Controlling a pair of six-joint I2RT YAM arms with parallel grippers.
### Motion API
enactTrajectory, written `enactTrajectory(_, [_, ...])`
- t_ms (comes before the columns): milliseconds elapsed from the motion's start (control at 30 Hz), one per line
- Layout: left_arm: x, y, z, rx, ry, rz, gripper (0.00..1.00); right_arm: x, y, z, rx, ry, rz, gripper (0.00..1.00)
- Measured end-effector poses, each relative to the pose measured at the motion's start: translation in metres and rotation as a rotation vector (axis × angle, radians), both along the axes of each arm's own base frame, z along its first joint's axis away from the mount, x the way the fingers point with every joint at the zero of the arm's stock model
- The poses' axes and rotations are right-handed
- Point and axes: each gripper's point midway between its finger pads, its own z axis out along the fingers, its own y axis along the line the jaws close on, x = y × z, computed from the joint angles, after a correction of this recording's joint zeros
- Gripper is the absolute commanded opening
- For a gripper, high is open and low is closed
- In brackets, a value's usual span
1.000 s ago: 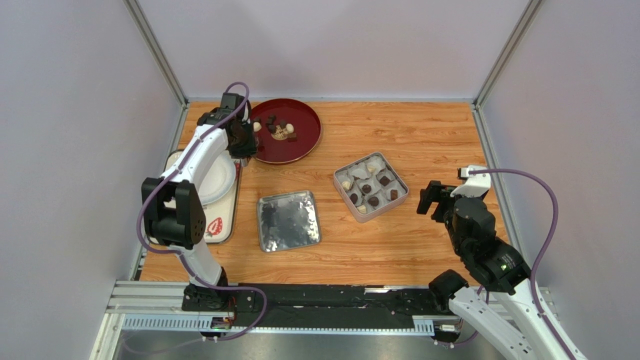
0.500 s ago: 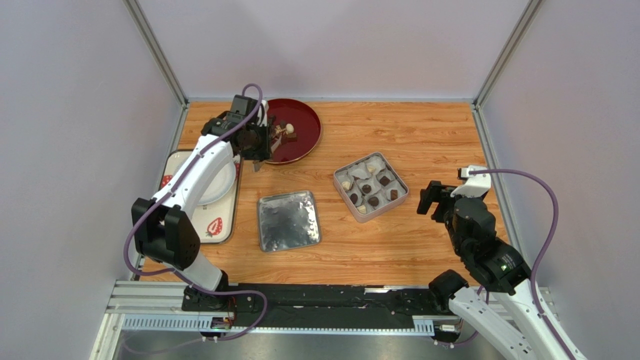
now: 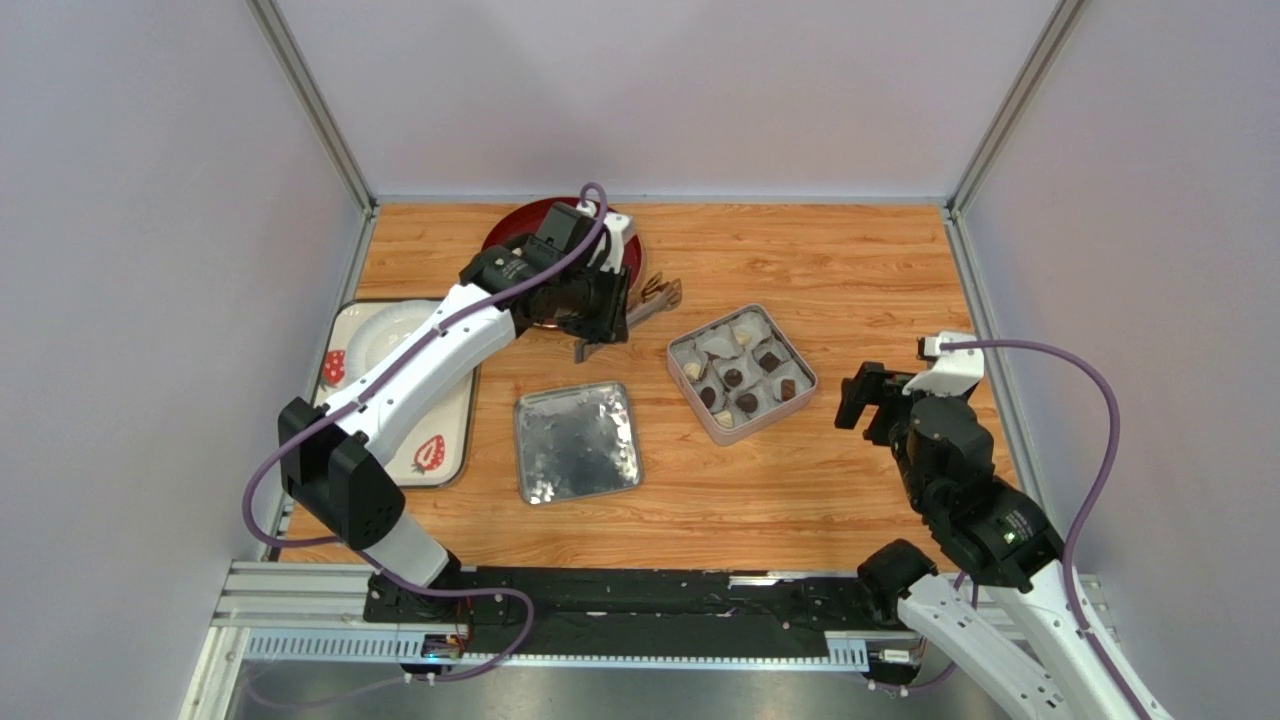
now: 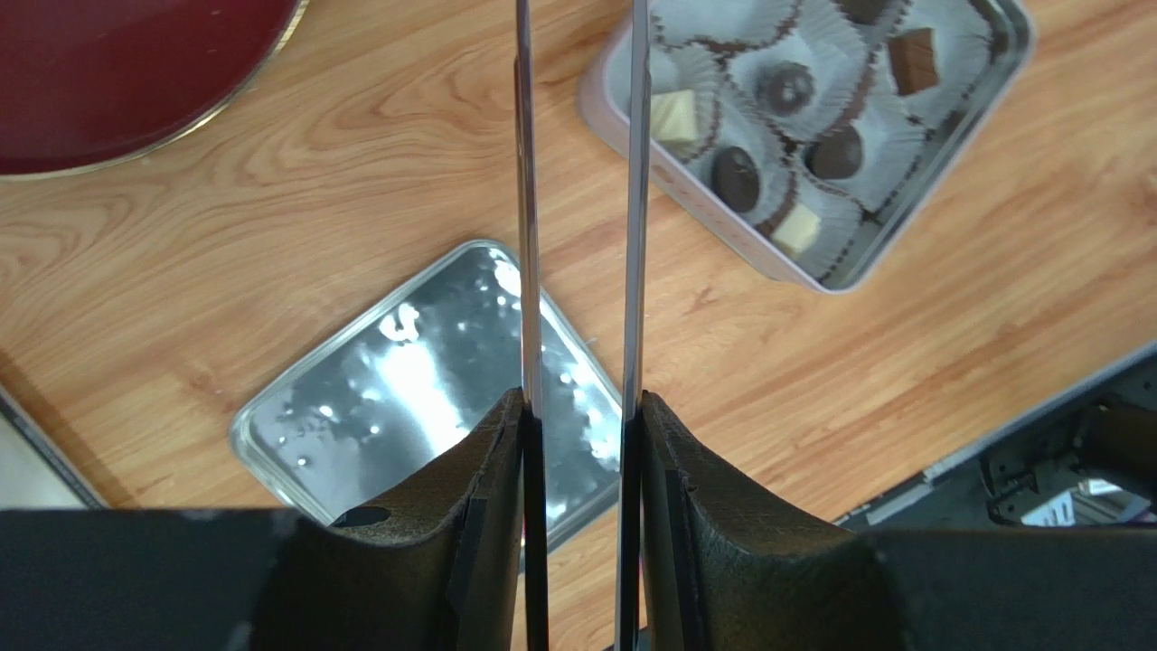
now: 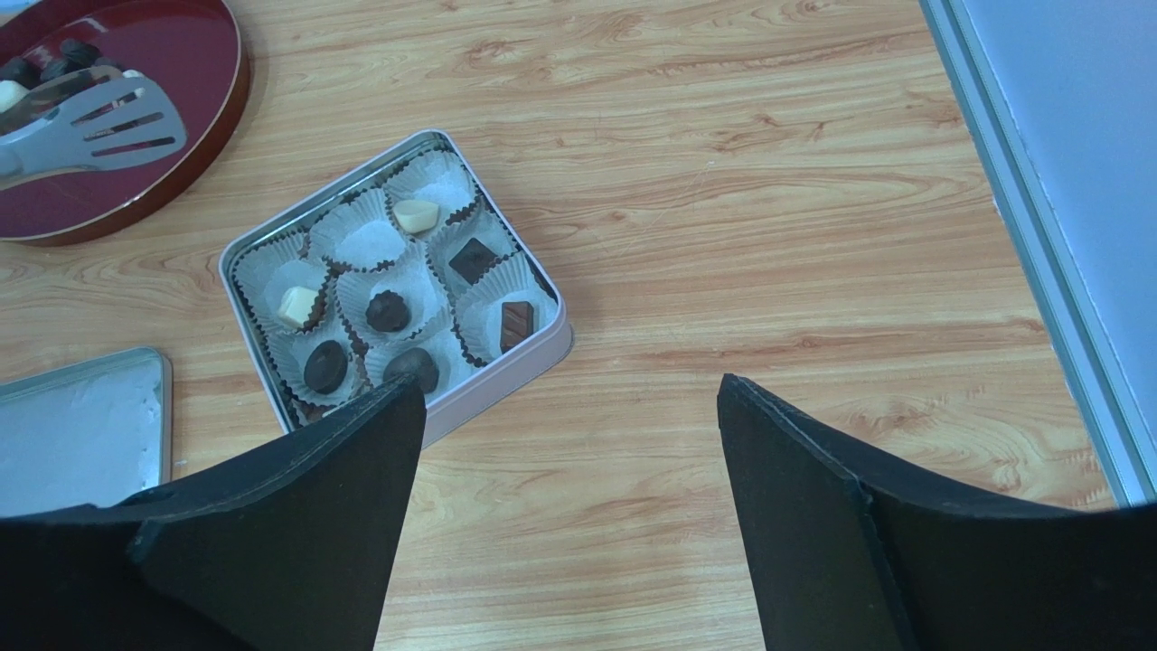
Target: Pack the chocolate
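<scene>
Several chocolate pieces [image 5: 389, 311], dark and cream, sit in white paper cups inside the open square tin [image 3: 741, 372] [image 4: 829, 278]. More chocolate [image 5: 44, 63] lies on the red plate [image 5: 177, 54] [image 4: 122, 68]. My left gripper [image 3: 601, 312] [image 4: 577, 400] is shut on metal tongs [image 3: 649, 294] [image 4: 633, 204]. Their slotted tips [image 5: 95, 122] hang over the plate's right rim, left of the tin. Whether they carry a piece I cannot tell. My right gripper [image 3: 869, 402] [image 5: 564, 393] stands open and empty over bare wood, to the right of the tin.
The tin's shiny lid [image 3: 577, 440] [image 4: 435, 380] lies flat left of the tin. A white tray with a white plate [image 3: 421, 368] rests at the left edge. Grey walls enclose the table; a black rail runs along the near edge.
The left arm has swung right from the plate's left side across it, carrying the tongs toward the tin. The right arm has stayed still.
</scene>
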Motion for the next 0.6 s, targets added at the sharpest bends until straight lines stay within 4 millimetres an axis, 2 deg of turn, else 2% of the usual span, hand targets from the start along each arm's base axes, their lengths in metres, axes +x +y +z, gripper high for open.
enactTrajectory(200, [-0.013, -0.031, 0.006, -0.034, 0.005, -0.074, 0.34, -0.001, 0.000, 0.001, 0.003, -0.005, 0.000, 0.83])
enactTrajectory(433, [-0.026, -0.053, -0.016, -0.007, 0.060, -0.118, 0.34, -0.001, 0.000, 0.001, 0.003, -0.005, 0.000, 0.83])
enactTrajectory(600, [-0.036, -0.064, -0.024, 0.004, 0.076, -0.148, 0.34, -0.001, 0.000, 0.001, 0.003, -0.005, 0.000, 0.83])
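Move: The chocolate box, with empty cups at its far-left side, sits about 17 cm to the right of my left hand, 6 cm ahead and some 19 cm below. From that hand, the metal tray lies below, roughly 5 cm left and 4 cm back, and the red plate's middle is some 24 cm ahead and 8 cm left. From my right hand, the box is about 16 cm ahead, 11 cm left and 21 cm below. Still gripping the tongs, I carry my left hand about 6 cm right and some 3.5 cm back, away from the red plate and towards the box. It rises a touch, then sinks about 3 cm, turning under 10 degrees clockwise, so that the blades come in above the box's far-left side. ##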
